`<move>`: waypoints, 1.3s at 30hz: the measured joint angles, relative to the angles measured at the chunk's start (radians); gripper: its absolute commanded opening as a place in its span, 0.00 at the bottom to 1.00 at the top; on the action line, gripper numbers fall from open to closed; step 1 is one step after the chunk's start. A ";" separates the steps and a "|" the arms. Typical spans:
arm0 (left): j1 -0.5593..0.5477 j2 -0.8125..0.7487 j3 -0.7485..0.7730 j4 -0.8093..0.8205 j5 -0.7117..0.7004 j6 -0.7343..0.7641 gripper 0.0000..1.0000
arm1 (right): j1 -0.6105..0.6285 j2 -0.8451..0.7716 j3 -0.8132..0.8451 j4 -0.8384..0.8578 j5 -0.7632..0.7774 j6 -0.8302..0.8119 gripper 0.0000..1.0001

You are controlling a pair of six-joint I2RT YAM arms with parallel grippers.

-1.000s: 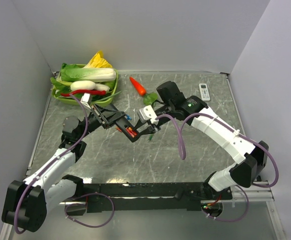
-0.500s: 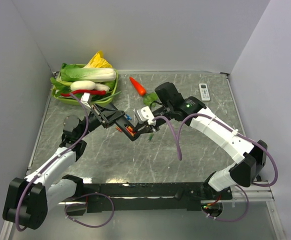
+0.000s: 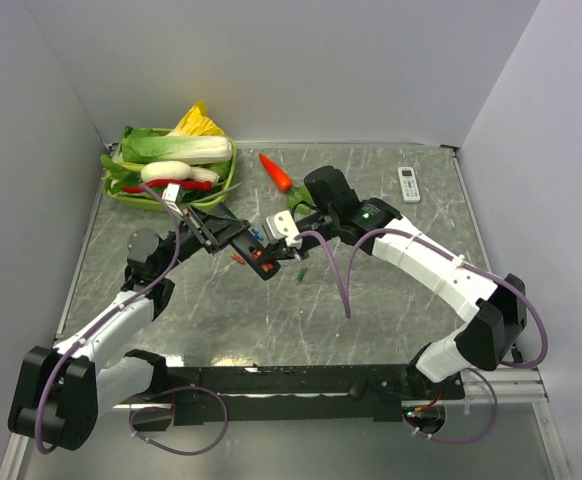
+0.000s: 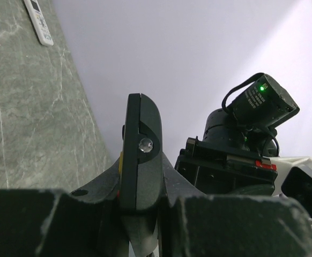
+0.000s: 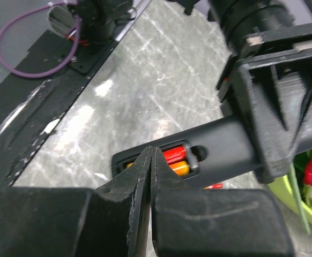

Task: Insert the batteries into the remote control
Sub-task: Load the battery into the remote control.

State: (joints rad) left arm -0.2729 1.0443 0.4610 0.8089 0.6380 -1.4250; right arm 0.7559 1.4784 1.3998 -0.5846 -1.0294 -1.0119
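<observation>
My left gripper [image 3: 223,230] is shut on the black remote control [image 3: 251,250] and holds it above the table with its open battery compartment facing up. In the left wrist view the remote control [image 4: 140,150] stands edge-on between the jaws of the left gripper [image 4: 140,184]. A red battery [image 5: 175,155] and an orange battery [image 5: 180,168] lie in the compartment. My right gripper [image 5: 151,152] is shut with nothing between its fingers, its tips resting at the compartment beside them. Loose batteries lie on the table: a red one [image 3: 237,258], a blue one, a green one [image 3: 301,272].
A green basket [image 3: 114,190] of vegetables sits at the back left. An orange carrot [image 3: 276,172] lies behind the grippers. A white remote [image 3: 409,184] lies at the back right. Grey walls close in three sides.
The right gripper has closed and moved left along the remote control, onto the battery compartment. The left gripper keeps its hold and has shifted slightly.
</observation>
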 measured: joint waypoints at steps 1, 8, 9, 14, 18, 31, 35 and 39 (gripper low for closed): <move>0.000 0.003 0.000 0.003 0.002 0.000 0.02 | -0.002 0.005 -0.002 0.018 -0.002 0.008 0.03; 0.002 0.020 0.000 0.027 0.002 0.027 0.02 | -0.011 0.013 -0.019 0.105 -0.011 0.082 0.15; 0.001 0.018 0.001 0.012 0.001 0.042 0.02 | -0.011 0.013 -0.019 0.110 -0.008 0.103 0.23; -0.008 0.002 0.023 -0.090 -0.009 0.154 0.02 | -0.016 0.010 -0.019 0.166 0.048 0.261 0.43; -0.011 -0.004 0.029 -0.138 -0.029 0.248 0.02 | -0.022 -0.015 -0.019 0.226 0.117 0.460 0.46; -0.011 -0.003 0.029 -0.048 -0.022 0.315 0.02 | -0.076 -0.142 -0.204 0.327 0.195 1.001 0.52; -0.011 -0.003 0.029 0.004 0.003 0.315 0.02 | -0.076 -0.139 -0.264 0.338 0.181 1.079 0.51; -0.010 -0.002 0.029 0.037 0.021 0.314 0.02 | -0.078 -0.138 -0.264 0.359 0.164 1.109 0.48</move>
State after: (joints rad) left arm -0.2832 1.0428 0.4896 0.8463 0.6594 -1.1110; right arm 0.6777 1.3403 1.1362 -0.2260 -0.8658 0.0971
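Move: The right hand's closed fingertips are at the remote control's battery compartment, its middle about 1 cm to their left, 1 cm below and level fore and aft. From that hand, the loose green battery on the table is roughly 7 cm ahead and 5 cm right, the loose red one 12 cm ahead and 10 cm left, both some 25 cm below. From the left hand, which holds the remote, the compartment is about 6 cm back, 6 cm right and 1 cm below. Opening, the right hand rises 4 cm off the compartment, then sinks about 6 cm rightward, rolling 45 degrees. ##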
